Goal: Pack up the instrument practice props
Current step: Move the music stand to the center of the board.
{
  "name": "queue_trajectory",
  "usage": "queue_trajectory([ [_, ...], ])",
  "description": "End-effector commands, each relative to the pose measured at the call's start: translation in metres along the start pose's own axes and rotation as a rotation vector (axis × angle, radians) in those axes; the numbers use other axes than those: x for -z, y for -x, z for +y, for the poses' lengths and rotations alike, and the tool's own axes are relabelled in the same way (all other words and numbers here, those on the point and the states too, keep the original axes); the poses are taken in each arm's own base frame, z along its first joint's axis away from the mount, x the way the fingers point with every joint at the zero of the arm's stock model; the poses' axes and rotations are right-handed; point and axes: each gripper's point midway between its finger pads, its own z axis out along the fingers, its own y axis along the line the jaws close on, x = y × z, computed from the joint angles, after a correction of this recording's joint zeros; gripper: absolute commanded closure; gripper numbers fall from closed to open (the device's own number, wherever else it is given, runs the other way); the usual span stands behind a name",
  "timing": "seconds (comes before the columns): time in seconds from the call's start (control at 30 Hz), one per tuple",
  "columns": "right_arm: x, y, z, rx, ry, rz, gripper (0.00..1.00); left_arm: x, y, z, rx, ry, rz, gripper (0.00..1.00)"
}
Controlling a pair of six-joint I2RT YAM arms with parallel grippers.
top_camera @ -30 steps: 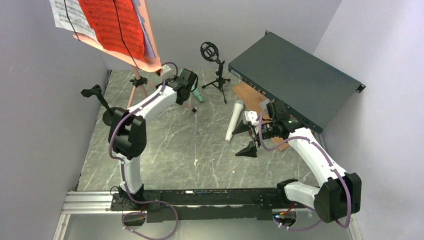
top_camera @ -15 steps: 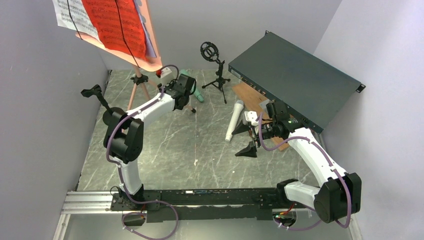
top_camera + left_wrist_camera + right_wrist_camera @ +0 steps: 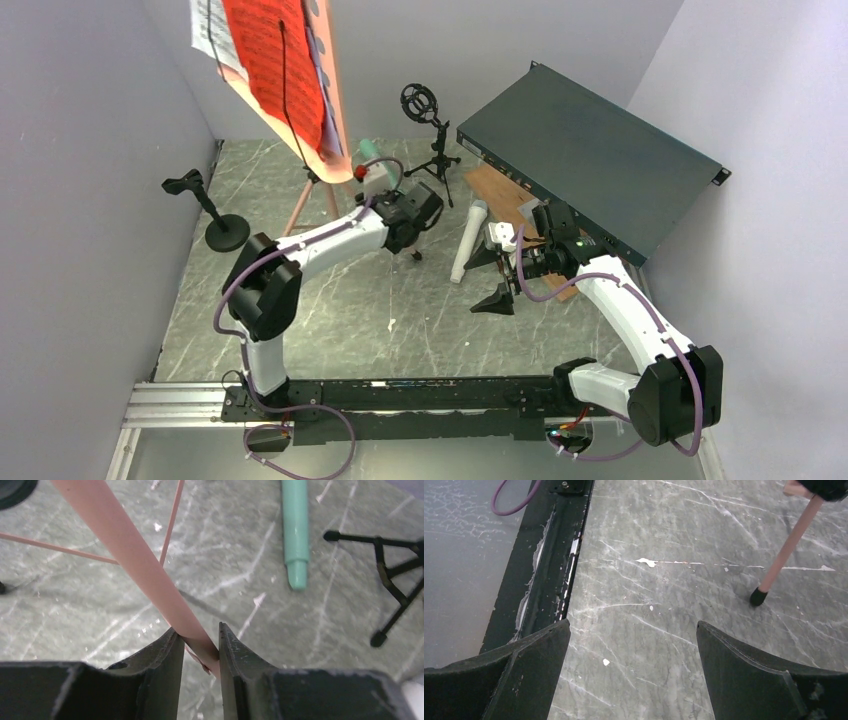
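Observation:
The pink music tripod (image 3: pixel 305 195) stands at the back left and leans, with red, white and lavender sheet-music pages (image 3: pixel 275 60) on its desk. My left gripper (image 3: pixel 415 218) is shut on one pink tripod leg (image 3: pixel 135 555), which crosses diagonally between the jaws of the left gripper (image 3: pixel 197 635). The green microphone (image 3: pixel 296 530) lies on the table just past it, partly hidden behind my left gripper in the top view. The white microphone (image 3: pixel 469 240) lies in the middle. My right gripper (image 3: pixel 500 278) hangs open beside it over bare table, its jaws (image 3: pixel 633 630) holding nothing.
One black microphone mount (image 3: pixel 432 140) stands on its small tripod at the back; another (image 3: pixel 212 212) stands on a round base at the left. The dark green metal box (image 3: pixel 590 150) and wooden board (image 3: pixel 497 190) fill the back right. A black rail (image 3: pixel 549 570) runs along the near edge.
My left gripper swung right as it closed on the tripod leg, dragging the whole stand rightward and turning its desk edge-on. The right arm stayed still.

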Motion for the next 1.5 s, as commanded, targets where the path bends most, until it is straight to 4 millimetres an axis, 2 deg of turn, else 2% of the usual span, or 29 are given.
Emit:
queue_trajectory([
  [0.0,-0.001,0.006,-0.003,0.036,0.002,-0.015,0.01,0.034,-0.009,-0.004,0.053,0.008,0.006,0.97],
  [0.13,-0.001,0.006,-0.003,0.038,0.002,-0.014,0.01,0.044,-0.030,-0.012,0.046,-0.020,0.037,0.96],
  [0.27,0.000,0.006,-0.003,0.039,-0.001,-0.012,0.01,0.051,-0.036,-0.019,0.020,-0.056,0.056,0.92],
  [0.4,0.000,0.005,-0.003,0.037,-0.001,-0.009,0.01,0.062,-0.035,-0.019,-0.038,-0.106,0.080,0.57],
  [0.5,0.000,0.005,-0.004,0.040,-0.004,-0.005,0.01,0.075,-0.038,-0.018,-0.100,-0.164,0.115,0.38],
  [0.63,0.000,0.004,-0.005,0.039,-0.005,0.000,0.01,0.093,-0.060,-0.012,-0.204,-0.255,0.225,0.27],
  [0.77,0.000,0.001,-0.006,0.036,-0.009,0.009,0.01,0.115,-0.080,0.001,-0.306,-0.355,0.333,0.25],
  [0.9,0.000,-0.001,-0.008,0.030,-0.017,0.021,0.01,0.142,-0.093,0.011,-0.439,-0.569,0.421,0.24],
  [1.0,0.001,-0.005,-0.014,0.011,-0.047,0.041,0.01,0.169,-0.103,0.021,-0.535,-0.836,0.457,0.11],
  [1.1,-0.001,-0.006,-0.024,-0.030,-0.083,0.062,0.05,0.185,-0.101,0.040,-0.558,-1.002,0.434,0.01],
  [1.17,-0.011,-0.008,-0.032,-0.033,-0.101,0.116,0.11,0.189,-0.095,0.053,-0.542,-1.050,0.415,0.00],
  [1.23,-0.027,-0.015,-0.043,-0.030,-0.124,0.203,0.25,0.190,-0.090,0.066,-0.522,-1.076,0.407,0.01],
  [1.27,-0.038,-0.019,-0.047,-0.024,-0.122,0.258,0.37,0.187,-0.086,0.075,-0.513,-1.060,0.402,0.01],
  [1.3,-0.046,-0.020,-0.052,-0.026,-0.122,0.292,0.55,0.182,-0.083,0.083,-0.509,-1.037,0.396,0.01],
  [1.33,-0.056,-0.022,-0.058,-0.043,-0.122,0.323,0.78,0.176,-0.077,0.094,-0.497,-1.001,0.387,0.01],
  [1.37,-0.066,-0.020,-0.062,-0.051,-0.119,0.341,0.89,0.170,-0.072,0.103,-0.487,-0.960,0.385,0.01],
  [1.4,-0.076,-0.020,-0.065,-0.058,-0.107,0.360,0.95,0.163,-0.066,0.112,-0.470,-0.915,0.377,0.00],
  [1.47,-0.096,-0.012,-0.074,-0.073,-0.108,0.361,1.00,0.152,-0.051,0.130,-0.430,-0.835,0.353,0.00],
])
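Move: The left hand already holds the music stand's near right leg. The board's middle lies about 13 cm back, 10 cm right and 15 cm below it; the green microphone is some 6 cm ahead and 6 cm right, 13 cm down. From the open right hand, the leg's foot lies roughly 10 cm ahead, 15 cm left and 18 cm lower, the white microphone about 13 cm ahead and 4 cm left, equally low. Still gripping the leg, the left hand draws the music stand a last 4–5 cm back and to the right, then opens wide, comes free of the leg and backs off about 18 cm towards its base, dipping a few centimetres and rising again while it swings some 60 degrees clockwise. Late on, the right hand sets off left and down, with a little forward, towards the foot of that leg, tipping its fingers about 20 degrees further down and shutting them with nothing seen between. ##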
